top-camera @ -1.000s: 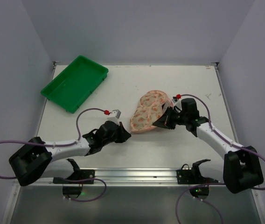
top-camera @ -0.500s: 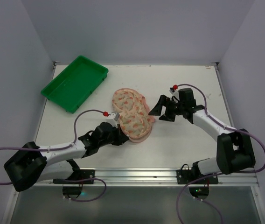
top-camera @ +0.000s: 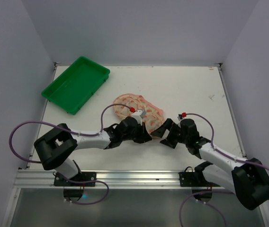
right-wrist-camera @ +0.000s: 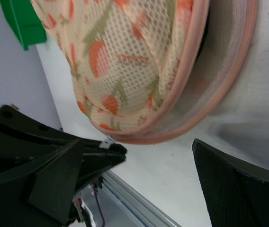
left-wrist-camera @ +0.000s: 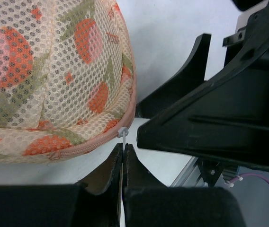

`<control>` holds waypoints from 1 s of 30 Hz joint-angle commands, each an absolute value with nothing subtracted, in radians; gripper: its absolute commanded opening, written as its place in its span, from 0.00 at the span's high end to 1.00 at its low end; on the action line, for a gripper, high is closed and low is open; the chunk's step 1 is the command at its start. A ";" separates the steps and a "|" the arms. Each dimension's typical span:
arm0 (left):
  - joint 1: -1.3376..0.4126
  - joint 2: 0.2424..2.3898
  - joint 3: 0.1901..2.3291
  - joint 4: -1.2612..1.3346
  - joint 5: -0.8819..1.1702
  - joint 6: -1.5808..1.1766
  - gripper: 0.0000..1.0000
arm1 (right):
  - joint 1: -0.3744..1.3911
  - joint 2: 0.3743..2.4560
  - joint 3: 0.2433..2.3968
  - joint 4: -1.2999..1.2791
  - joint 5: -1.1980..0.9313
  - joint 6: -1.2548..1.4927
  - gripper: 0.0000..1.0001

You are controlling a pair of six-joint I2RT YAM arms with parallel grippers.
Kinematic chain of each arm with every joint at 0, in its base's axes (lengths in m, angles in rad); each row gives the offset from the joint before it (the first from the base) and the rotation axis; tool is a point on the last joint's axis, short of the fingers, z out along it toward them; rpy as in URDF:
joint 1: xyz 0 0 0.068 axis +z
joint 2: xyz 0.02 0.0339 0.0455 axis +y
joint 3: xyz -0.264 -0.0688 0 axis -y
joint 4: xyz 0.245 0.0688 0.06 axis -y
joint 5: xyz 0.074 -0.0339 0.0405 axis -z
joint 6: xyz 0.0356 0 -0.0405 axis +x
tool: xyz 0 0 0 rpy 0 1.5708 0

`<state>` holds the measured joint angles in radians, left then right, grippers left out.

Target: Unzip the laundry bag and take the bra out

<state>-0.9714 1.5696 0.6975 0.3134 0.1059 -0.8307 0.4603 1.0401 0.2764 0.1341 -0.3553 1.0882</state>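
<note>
The laundry bag (top-camera: pixel 139 108) lies mid-table, cream mesh with an orange and green print and pink zipper trim. My left gripper (top-camera: pixel 146 136) is at its near edge, shut on the thin white zipper pull (left-wrist-camera: pixel 123 133); the left wrist view shows the jaws pressed together (left-wrist-camera: pixel 124 146) just below the pink seam of the bag (left-wrist-camera: pixel 54 71). My right gripper (top-camera: pixel 162 132) is open and empty, right beside the left one, its fingers (right-wrist-camera: pixel 238 184) spread wide below the bag (right-wrist-camera: pixel 134 61). The seam gapes on one side, showing pale lining (right-wrist-camera: pixel 224 61). The bra is hidden.
A green plastic tray (top-camera: pixel 76 84) stands at the back left; one corner of it shows in the right wrist view (right-wrist-camera: pixel 23 21). The aluminium rail (top-camera: pixel 139 177) runs along the table's near edge, close behind both grippers.
My left gripper has moved right along the bag's near edge, holding the pull. My right arm has swung from the back right down to the bag's near edge beside the left gripper.
</note>
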 commanded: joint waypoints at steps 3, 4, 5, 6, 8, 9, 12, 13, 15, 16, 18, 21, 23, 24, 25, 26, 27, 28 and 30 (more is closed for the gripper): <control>-0.994 1.569 0.713 0.365 0.124 -0.857 1.00 | 0.466 1.094 0.304 0.327 -0.252 1.207 0.03; -0.996 1.568 0.710 0.365 0.124 -0.859 1.00 | 0.466 1.112 0.313 0.342 -0.255 1.216 0.03; -0.997 1.562 0.706 0.364 0.121 -0.861 1.00 | 0.466 1.147 0.316 0.356 -0.256 1.242 0.05; -0.997 1.559 0.701 0.367 0.118 -0.864 1.00 | 0.466 1.166 0.316 0.382 -0.259 1.253 0.07; -0.999 1.552 0.690 0.371 0.112 -0.870 1.00 | 0.468 1.201 0.313 0.411 -0.275 1.282 0.13; -0.999 1.551 0.687 0.371 0.107 -0.871 1.00 | 0.469 1.230 0.311 0.440 -0.279 1.290 0.16; -0.999 1.548 0.683 0.374 0.107 -0.870 1.00 | 0.472 1.262 0.295 0.465 -0.288 1.301 0.43; -0.997 1.546 0.681 0.367 0.107 -0.868 1.00 | 0.472 1.269 0.287 0.463 -0.288 1.301 0.54; -0.999 1.533 0.677 0.347 0.086 -0.855 1.00 | 0.469 1.263 0.281 0.433 -0.278 1.295 0.85; -0.997 1.523 0.669 0.325 0.074 -0.851 1.00 | 0.469 1.244 0.281 0.417 -0.270 1.283 0.93; -0.994 1.491 0.634 0.295 0.014 -0.836 1.00 | 0.468 1.217 0.290 0.341 -0.238 1.246 1.00; -0.957 1.437 0.563 0.209 -0.052 -0.831 1.00 | 0.468 1.155 0.304 0.276 -0.206 1.204 1.00; -0.925 1.395 0.516 0.192 -0.063 -0.839 1.00 | 0.466 1.120 0.304 0.259 -0.198 1.195 1.00; -0.884 1.382 0.468 0.181 -0.066 -0.853 1.00 | 0.468 1.111 0.302 0.253 -0.190 1.193 1.00; -0.865 1.370 0.447 0.181 -0.064 -0.857 1.00 | 0.469 1.105 0.298 0.255 -0.187 1.192 1.00; -0.847 1.350 0.430 0.183 -0.063 -0.857 1.00 | 0.471 1.100 0.292 0.262 -0.192 1.201 1.00; -0.829 1.342 0.417 0.181 -0.069 -0.856 1.00 | 0.471 1.101 0.287 0.276 -0.196 1.207 1.00; -0.824 1.338 0.410 0.181 -0.072 -0.853 1.00 | 0.472 1.104 0.276 0.284 -0.205 1.218 1.00; -0.822 1.333 0.416 0.181 -0.074 -0.844 1.00 | 0.483 1.115 0.267 0.305 -0.212 1.227 1.00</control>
<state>-0.8764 1.3399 0.4648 0.3252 0.0505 -0.8734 0.5034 1.1225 0.2859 0.3016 -0.2901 1.2419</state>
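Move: The left gripper already holds the zipper pull, with the next stretch of zip about 7 cm to its left and 2 cm ahead. The laundry bag's middle is some 12 cm ahead of it and 7 cm left. From the open right gripper, the bag edge to pinch is about 3 cm ahead, 1 cm left and 1 cm lower. The pull is roughly 3 cm left of this gripper and level with it, and the bag's open mouth is about 11 cm ahead. Push the wide-open right gripper about 3 cm forward, slightly left and down, while the left stays almost still with the zipper pull, then shut the right fingers on the bag's edges just beside the pull. Once they are pinched, draw the left gripper and pull about 7 cm left, away from the right; let the right ease up about 2 cm, keeping its pinch. ##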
